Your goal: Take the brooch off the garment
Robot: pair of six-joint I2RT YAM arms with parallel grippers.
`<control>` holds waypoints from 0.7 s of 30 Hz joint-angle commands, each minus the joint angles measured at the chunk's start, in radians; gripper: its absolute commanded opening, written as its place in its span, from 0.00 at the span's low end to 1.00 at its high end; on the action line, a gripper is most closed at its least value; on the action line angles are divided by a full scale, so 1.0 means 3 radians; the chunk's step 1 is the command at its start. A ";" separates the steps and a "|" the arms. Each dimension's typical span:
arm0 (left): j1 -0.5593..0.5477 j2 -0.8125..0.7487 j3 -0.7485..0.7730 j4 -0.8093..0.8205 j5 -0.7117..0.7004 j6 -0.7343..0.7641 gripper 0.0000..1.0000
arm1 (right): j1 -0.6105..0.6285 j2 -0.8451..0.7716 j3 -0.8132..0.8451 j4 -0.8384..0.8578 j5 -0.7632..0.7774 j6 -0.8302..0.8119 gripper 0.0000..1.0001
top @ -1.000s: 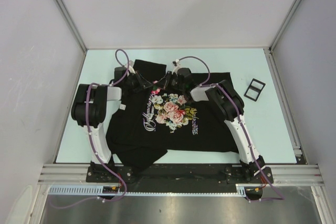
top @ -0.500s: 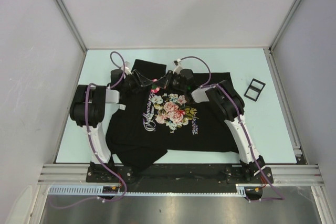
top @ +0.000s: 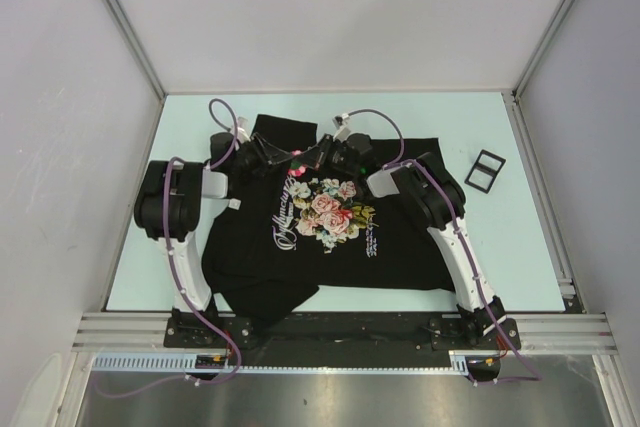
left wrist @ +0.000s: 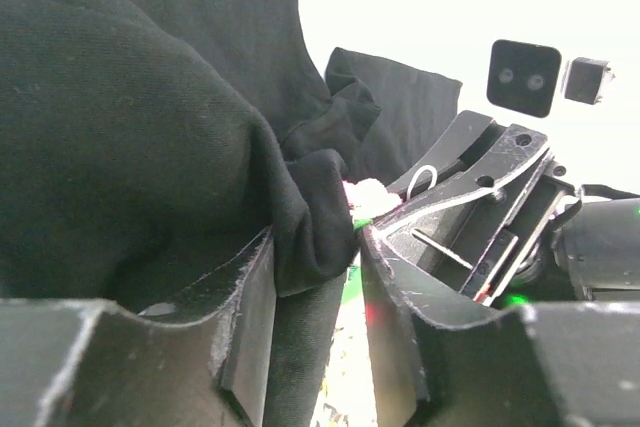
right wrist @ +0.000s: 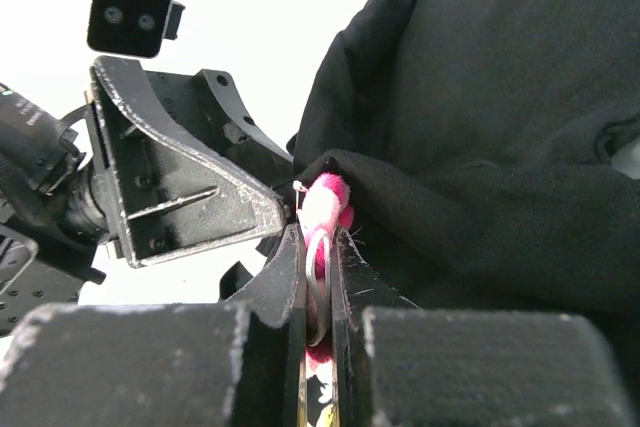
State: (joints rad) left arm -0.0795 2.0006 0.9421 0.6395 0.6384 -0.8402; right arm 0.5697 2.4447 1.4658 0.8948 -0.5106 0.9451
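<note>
The garment (top: 330, 247), a black T-shirt with a rose print, lies flat on the table with its chest area bunched up between the two grippers. The brooch (right wrist: 325, 202), small and bright pink with a wire pin loop, sits pinched in my right gripper (right wrist: 318, 237), which is shut on it at the raised fold. From above, the brooch (top: 297, 156) is a pink speck between the right gripper (top: 312, 159) and the left gripper (top: 283, 159). My left gripper (left wrist: 315, 247) faces it, jaws apart, with a fold of the garment (left wrist: 150, 127) hanging between them against one finger.
A small black rectangular frame (top: 485, 169) lies on the pale table to the right of the shirt. Grey walls enclose the table on three sides. A metal rail (top: 340, 332) runs along the near edge by the arm bases.
The left gripper's jaws have opened off the cloth and the gripper has turned slightly. The right gripper has stayed shut on the brooch, which has risen a little.
</note>
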 commanded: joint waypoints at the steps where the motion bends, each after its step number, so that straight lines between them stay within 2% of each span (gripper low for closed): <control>1: 0.0040 0.0101 -0.0062 0.0307 0.0152 -0.0124 0.41 | 0.0003 0.0027 0.0007 0.0520 -0.0185 0.0153 0.00; 4: 0.0030 0.0096 -0.0042 0.0256 0.0147 -0.0088 0.40 | 0.0008 0.0012 0.0007 0.0612 -0.0246 0.0178 0.00; 8: 0.0030 0.0096 -0.0036 0.0215 0.0137 -0.0068 0.33 | 0.0018 0.0032 0.0012 0.0842 -0.0323 0.0260 0.00; 13: 0.0020 0.0071 -0.0016 0.0118 0.0112 -0.0007 0.30 | 0.0054 0.0022 0.0043 0.0837 -0.0348 0.0178 0.00; 19: 0.0015 0.0014 -0.0052 0.0062 0.0050 0.0014 0.16 | 0.0059 0.0037 0.0013 0.1087 -0.0308 0.0229 0.00; 21: 0.0020 -0.0032 -0.0092 0.0067 -0.0016 0.0019 0.14 | 0.0059 0.0032 -0.0038 0.1164 -0.0267 0.0245 0.00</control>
State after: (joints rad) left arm -0.0689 2.0216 0.9352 0.6853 0.6765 -0.8715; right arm 0.5644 2.4805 1.4525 1.0145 -0.5503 0.9947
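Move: The garment fold I'm closing my left hand on already lies between its parted fingertips, about 1 cm ahead and 1 cm to the right. The brooch is roughly 1 cm ahead and 3 cm to the right of that hand. It's already pinched in my right fingers, about 1 cm left of my right hand's point; that fold lies some 1 cm ahead and 3 cm left. The floral print's middle lies about 14 cm back and 5 cm right of my right hand, some 5 cm lower. I hold my left hand almost in place beside the brooch and draw its fingers together from a little under half open to nearly shut, pinching the black fold between them. My right hand keeps its pinch on the brooch, easing back by only about half a centimetre while it rolls some 5 degrees, its left side rising. ##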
